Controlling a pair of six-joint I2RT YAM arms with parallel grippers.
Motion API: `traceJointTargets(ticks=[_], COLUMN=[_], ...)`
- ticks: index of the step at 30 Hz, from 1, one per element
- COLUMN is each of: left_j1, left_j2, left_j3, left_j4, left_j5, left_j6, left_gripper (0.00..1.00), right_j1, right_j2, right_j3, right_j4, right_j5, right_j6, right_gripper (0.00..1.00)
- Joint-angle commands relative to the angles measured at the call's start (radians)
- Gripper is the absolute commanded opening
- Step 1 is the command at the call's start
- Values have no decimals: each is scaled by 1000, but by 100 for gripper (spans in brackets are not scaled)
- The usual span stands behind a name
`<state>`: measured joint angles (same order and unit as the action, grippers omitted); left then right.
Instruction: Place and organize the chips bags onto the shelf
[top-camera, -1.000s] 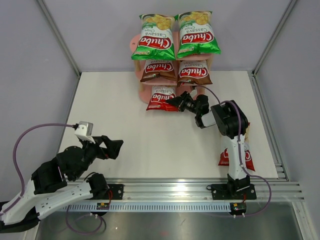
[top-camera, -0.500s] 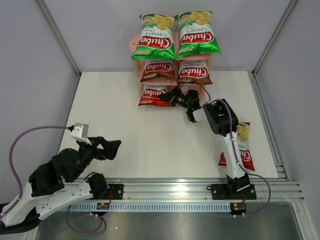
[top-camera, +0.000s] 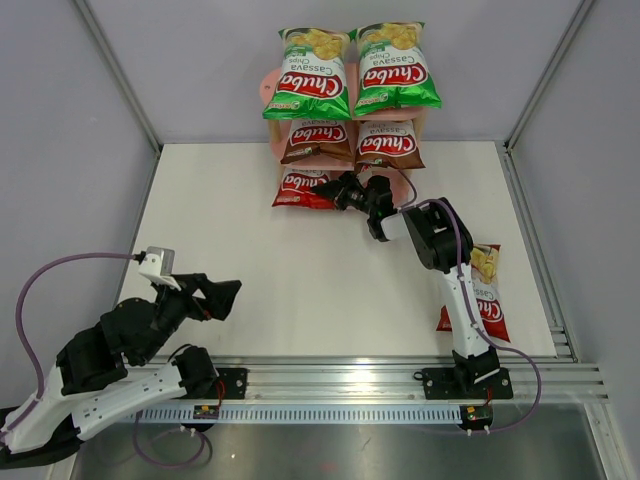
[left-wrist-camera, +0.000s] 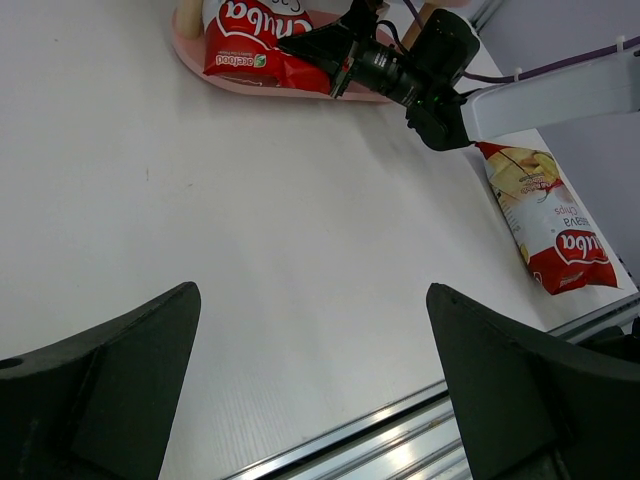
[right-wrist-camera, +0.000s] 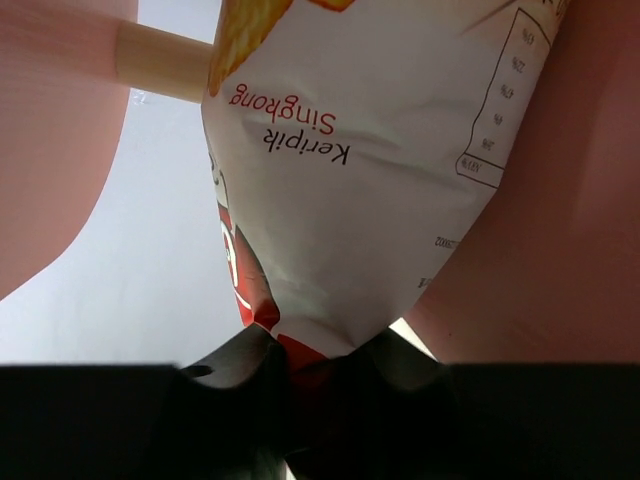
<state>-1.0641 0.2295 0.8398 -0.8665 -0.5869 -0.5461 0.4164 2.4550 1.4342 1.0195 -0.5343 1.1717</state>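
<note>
The pink shelf (top-camera: 266, 88) stands at the table's far edge. Two green bags (top-camera: 308, 72) sit on its top tier and two brown bags (top-camera: 316, 140) on the middle tier. My right gripper (top-camera: 338, 192) is shut on the edge of a red bag (top-camera: 302, 188) and holds it on the bottom tier's left side; this bag fills the right wrist view (right-wrist-camera: 370, 150), between pink boards (right-wrist-camera: 560, 240). The left wrist view shows the same bag (left-wrist-camera: 250, 40) on the pink board (left-wrist-camera: 200, 62). A second red bag (top-camera: 487, 300) lies flat on the table at right. My left gripper (top-camera: 228, 295) is open and empty at near left.
A metal rail (top-camera: 350, 375) runs along the table's near edge. Grey walls with metal frame posts (top-camera: 120, 75) enclose the table. The right arm's purple cable (top-camera: 470, 260) loops above the second red bag. A wooden shelf post (right-wrist-camera: 165, 62) stands left of the held bag.
My right gripper has pushed the red bag further left and back into the shelf's bottom tier. My left arm has barely moved.
</note>
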Motion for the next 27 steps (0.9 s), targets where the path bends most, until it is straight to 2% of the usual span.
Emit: traceJointTargets(ticks=[1, 4, 6, 11, 13, 21, 27], left_j1=[-5, -4, -5, -4, -5, -5, -5], left_j2=[-10, -13, -12, -10, -10, -16, 5], left_j3=[-7, -8, -8, -8, -8, -10, -4], left_j4=[40, 40, 41, 41, 43, 41, 31], left_j5=[10, 10, 13, 16, 19, 16, 2], left_j6=[18, 18, 18, 20, 21, 17, 8], left_gripper=[99, 99, 99, 99, 99, 99, 99], right_j1=[12, 10, 10, 4, -1, -22, -47], right_j2=[-19, -42, -65, -119, -143, -243, -347], right_j3=[6, -30, -66, -130, -161, -299, -467], right_j4=[-29, 11, 45, 73, 85, 80, 48], right_j5=[45, 31, 27, 14, 14, 28, 40], right_j6=[-26, -15, -12, -27, -26, -52, -79], right_gripper=[34, 39, 51, 55, 62, 64, 66])
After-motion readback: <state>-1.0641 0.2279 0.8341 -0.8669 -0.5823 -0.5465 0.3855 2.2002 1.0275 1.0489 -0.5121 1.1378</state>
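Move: The red chips bag is in the right gripper, pinched by its near right corner at the lowest shelf; its middle lies about 6 cm farther out, 6 cm to the left and 2 cm higher. Above stand the left brown bag, roughly 8 cm ahead, 2 cm left and 17 cm up, and the right brown bag, 8 cm ahead, 15 cm right and 17 cm up. From the left gripper, the red bag is some 42 cm ahead, 15 cm right and 16 cm below. Open the right gripper from its pinch on the red bag's corner, from nearly a third to about two thirds open, dipping some 2 cm as the fingers part. Then come back up and draw away from the lowest shelf, about 6 cm back and 5 cm to the right in all, with the hand kept nearly level. ##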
